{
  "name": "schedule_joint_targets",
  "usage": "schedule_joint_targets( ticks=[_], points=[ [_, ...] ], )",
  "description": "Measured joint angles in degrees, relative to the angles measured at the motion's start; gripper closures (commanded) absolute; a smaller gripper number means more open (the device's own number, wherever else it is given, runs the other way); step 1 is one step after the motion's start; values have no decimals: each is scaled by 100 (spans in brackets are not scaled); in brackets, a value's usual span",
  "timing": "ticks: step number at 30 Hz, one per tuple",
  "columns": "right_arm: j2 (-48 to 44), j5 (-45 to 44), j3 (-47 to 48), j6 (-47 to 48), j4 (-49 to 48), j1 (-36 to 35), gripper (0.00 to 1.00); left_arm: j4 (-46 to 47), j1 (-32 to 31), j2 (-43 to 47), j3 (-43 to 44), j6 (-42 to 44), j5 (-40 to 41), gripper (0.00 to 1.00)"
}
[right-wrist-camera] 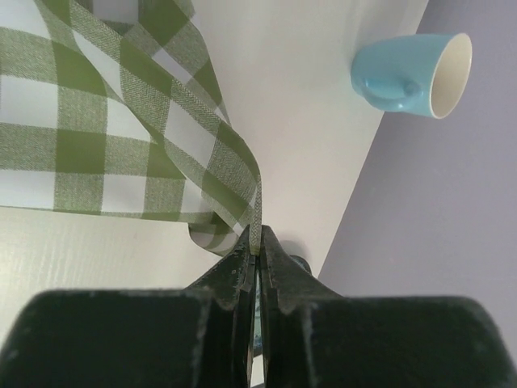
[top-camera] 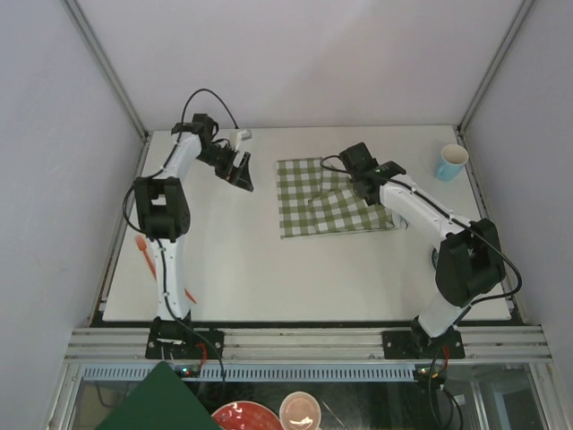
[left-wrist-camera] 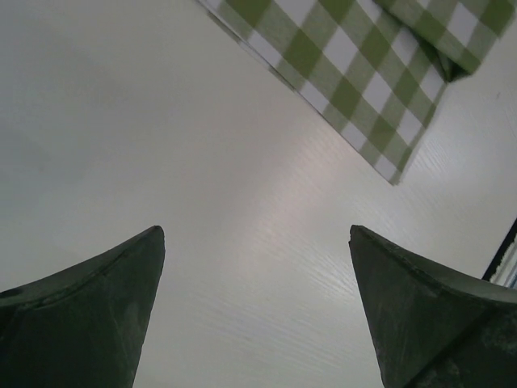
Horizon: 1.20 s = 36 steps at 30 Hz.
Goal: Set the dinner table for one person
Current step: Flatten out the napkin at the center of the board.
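Observation:
The off-white dinner table (top-camera: 269, 278) carries a green-and-white checked cloth (top-camera: 304, 202) at its middle back. My right gripper (top-camera: 369, 190) is shut on an edge of the cloth (right-wrist-camera: 97, 121), pinched at the fingertips (right-wrist-camera: 258, 234), and that edge is lifted and folded over. To the left of the cloth, my left gripper (top-camera: 242, 170) hangs open over bare tabletop (left-wrist-camera: 202, 162) with nothing between its fingers (left-wrist-camera: 121, 275); the cloth's corner (left-wrist-camera: 355, 73) lies beyond them. A light blue cup (top-camera: 452, 162) stands at the back right corner, also in the right wrist view (right-wrist-camera: 408, 73).
Orange utensils (top-camera: 143, 251) lie along the table's left edge near the left arm. Below the near edge are a red plate (top-camera: 237, 417) and a bowl (top-camera: 300, 410). Walls close three sides.

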State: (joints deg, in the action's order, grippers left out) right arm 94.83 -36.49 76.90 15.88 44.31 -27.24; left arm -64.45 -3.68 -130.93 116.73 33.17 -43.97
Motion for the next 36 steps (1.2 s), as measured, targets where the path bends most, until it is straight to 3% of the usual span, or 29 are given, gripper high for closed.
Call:
schedule_joint_targets(
  ticks=[4, 7, 15, 26, 36],
  points=[
    [-2, 208, 157, -4, -7, -4, 100, -103, -271, -824, 1425, -428, 297, 0],
    [-9, 280, 181, -2, -37, -28, 100, -28, -516, -1128, 2004, -671, 413, 0],
    [-33, 407, 181, -2, -26, -59, 100, 409, -1086, -1287, 2022, -1805, 1432, 0],
    [-304, 450, 181, -2, -20, -61, 100, 1095, -1202, -1329, 1593, -3075, 2608, 0],
    [-417, 450, 181, 0, -46, -61, 100, 1344, -1705, -1233, 1248, -3246, 2288, 0]
  ],
)
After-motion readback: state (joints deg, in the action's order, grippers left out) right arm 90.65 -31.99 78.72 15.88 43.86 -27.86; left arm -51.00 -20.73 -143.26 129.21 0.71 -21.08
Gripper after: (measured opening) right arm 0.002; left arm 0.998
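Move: The napkin's left edge lies about 11 cm to the left hand's right, 4 cm nearer the base at its middle and 8 cm below. The tip of the napkin's folded-over layer is 7 cm farther right, nearly level with that point. From the right hand, already shut on a raised napkin corner, the left edge is some 31 cm left and 15 cm down, about level ahead; the mug stands 13 cm right and 9 cm ahead, the plate 15 cm right and 14 cm back. To its right and downward, the left arm brings its wide-open fingers over the napkin's left edge: first about 5 cm forward, then sideways and down, ending some 12 cm right and 5 cm lower, the wrist turned roughly 20 degrees, mostly counter-clockwise. The right hand keeps its pinch on the napkin corner, eases barely 2 cm left, then lifts it about 3 cm. ##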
